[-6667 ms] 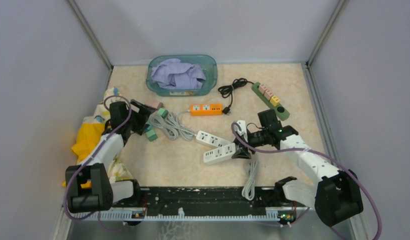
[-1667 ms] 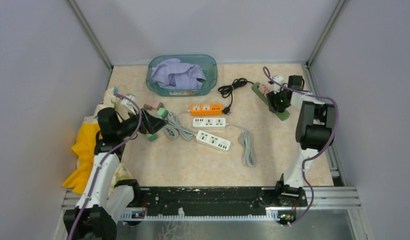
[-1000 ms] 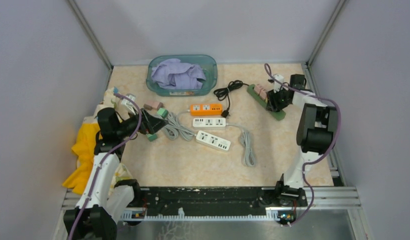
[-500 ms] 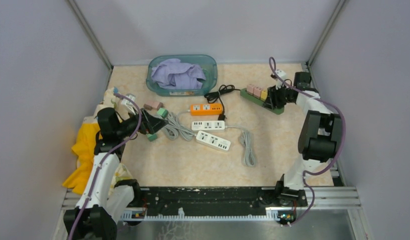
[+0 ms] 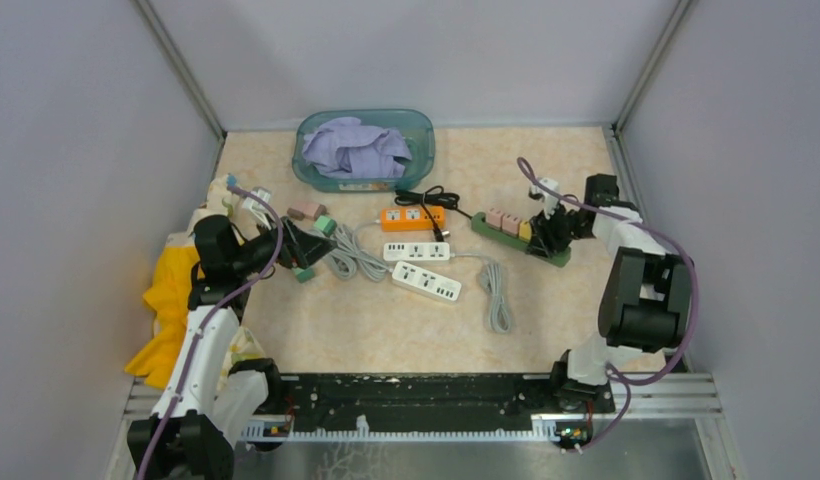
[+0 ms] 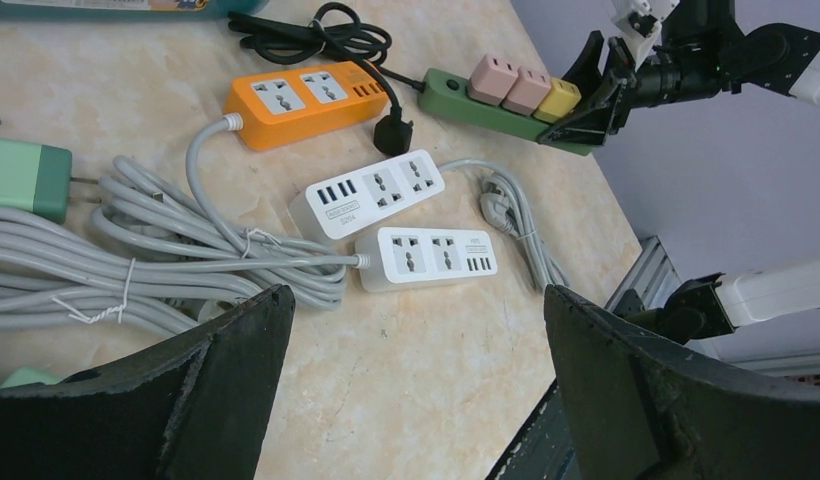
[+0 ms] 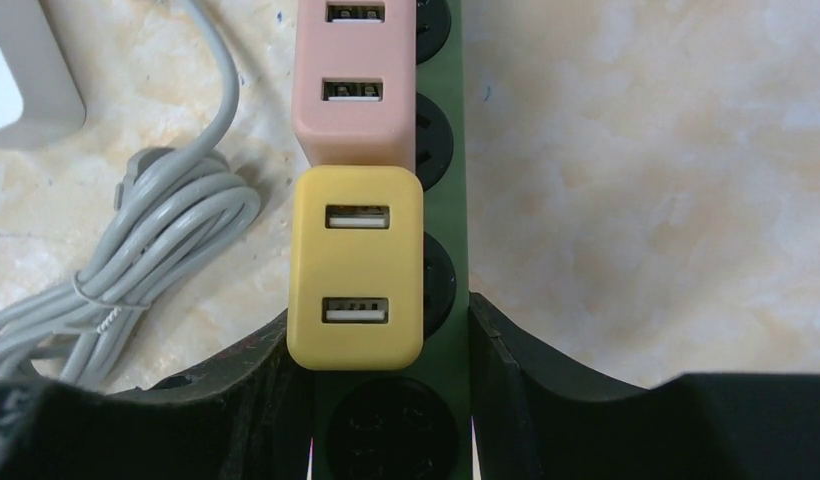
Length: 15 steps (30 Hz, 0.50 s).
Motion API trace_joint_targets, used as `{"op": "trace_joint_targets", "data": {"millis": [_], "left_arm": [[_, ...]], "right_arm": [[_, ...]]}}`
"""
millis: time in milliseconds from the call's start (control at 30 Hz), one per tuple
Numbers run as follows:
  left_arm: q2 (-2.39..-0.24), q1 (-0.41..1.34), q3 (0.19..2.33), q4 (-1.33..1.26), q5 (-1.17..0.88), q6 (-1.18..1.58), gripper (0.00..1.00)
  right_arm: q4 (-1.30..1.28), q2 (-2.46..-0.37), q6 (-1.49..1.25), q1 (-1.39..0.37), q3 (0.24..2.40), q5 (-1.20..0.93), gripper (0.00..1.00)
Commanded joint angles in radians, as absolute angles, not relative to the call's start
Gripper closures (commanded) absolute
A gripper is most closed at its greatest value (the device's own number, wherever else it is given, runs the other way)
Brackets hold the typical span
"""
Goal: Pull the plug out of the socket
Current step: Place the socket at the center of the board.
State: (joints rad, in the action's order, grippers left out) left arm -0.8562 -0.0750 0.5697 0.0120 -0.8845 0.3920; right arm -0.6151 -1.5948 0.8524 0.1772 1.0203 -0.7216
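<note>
A green power strip lies right of centre, carrying two pink plugs and a yellow plug. My right gripper is shut on the strip's right end, one finger on each long side, just behind the yellow plug. The strip's black cord trails to a loose black plug beside the orange strip. My left gripper stands open at the left, holding nothing.
An orange strip and two white strips lie in the middle with grey cord bundles. A teal tub of purple cloth is at the back. Yellow cloth hangs off the left edge.
The right gripper has dragged the green strip from the back right toward the middle, turning it; the black cord slid left with it. The left arm has moved up and across.
</note>
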Motion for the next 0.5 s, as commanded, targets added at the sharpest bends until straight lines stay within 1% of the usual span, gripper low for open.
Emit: {"op": "trace_joint_targets", "data": {"millis": [0, 133, 367, 400, 467], "left_arm": [[-0.838, -0.084, 0.572, -0.026, -0.916, 0.391, 0.0], [-0.839, -0.083, 0.568, -0.034, -0.924, 0.393, 0.0], [-0.838, -0.083, 0.565, -0.044, -0.935, 0.397, 0.0], [-0.839, -0.083, 0.565, -0.046, -0.936, 0.398, 0.0], [-0.836, -0.084, 0.563, -0.049, -0.938, 0.398, 0.0]], "right_arm": [[-0.672, -1.54, 1.049, 0.171, 0.982, -0.789, 1.0], [-0.691, -1.551, 1.163, 0.149, 0.941, -0.776, 1.0], [-0.698, -1.569, 1.296, 0.072, 0.899, -0.668, 1.0], [-0.694, -1.569, 1.299, 0.066, 0.892, -0.656, 0.99], [-0.691, -1.569, 1.306, 0.062, 0.888, -0.638, 0.92]]}}
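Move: My right hand already grips the green socket near its right end. The bare table spot I'm lowering that end onto lies about 4 cm back, 1 cm left and 6 cm below. The yellow plug is beside my fingers, 2 cm ahead and 4 cm left, the grey cable bundle some 10 cm back and 10 cm left, and the upper white socket about 26 cm left and 1 cm back. From my left hand the spot is roughly 42 cm right, 2 cm ahead and 20 cm below. Keeping my right fingers closed on the green socket, I lower it nearly 4 cm towards the table while drawing it back some 3 cm, closing in on the grey cable bundle. As it sinks I swing it about 15 to 20 degrees counter-clockwise and let its left side dip about 10 degrees, easing off towards the end. ##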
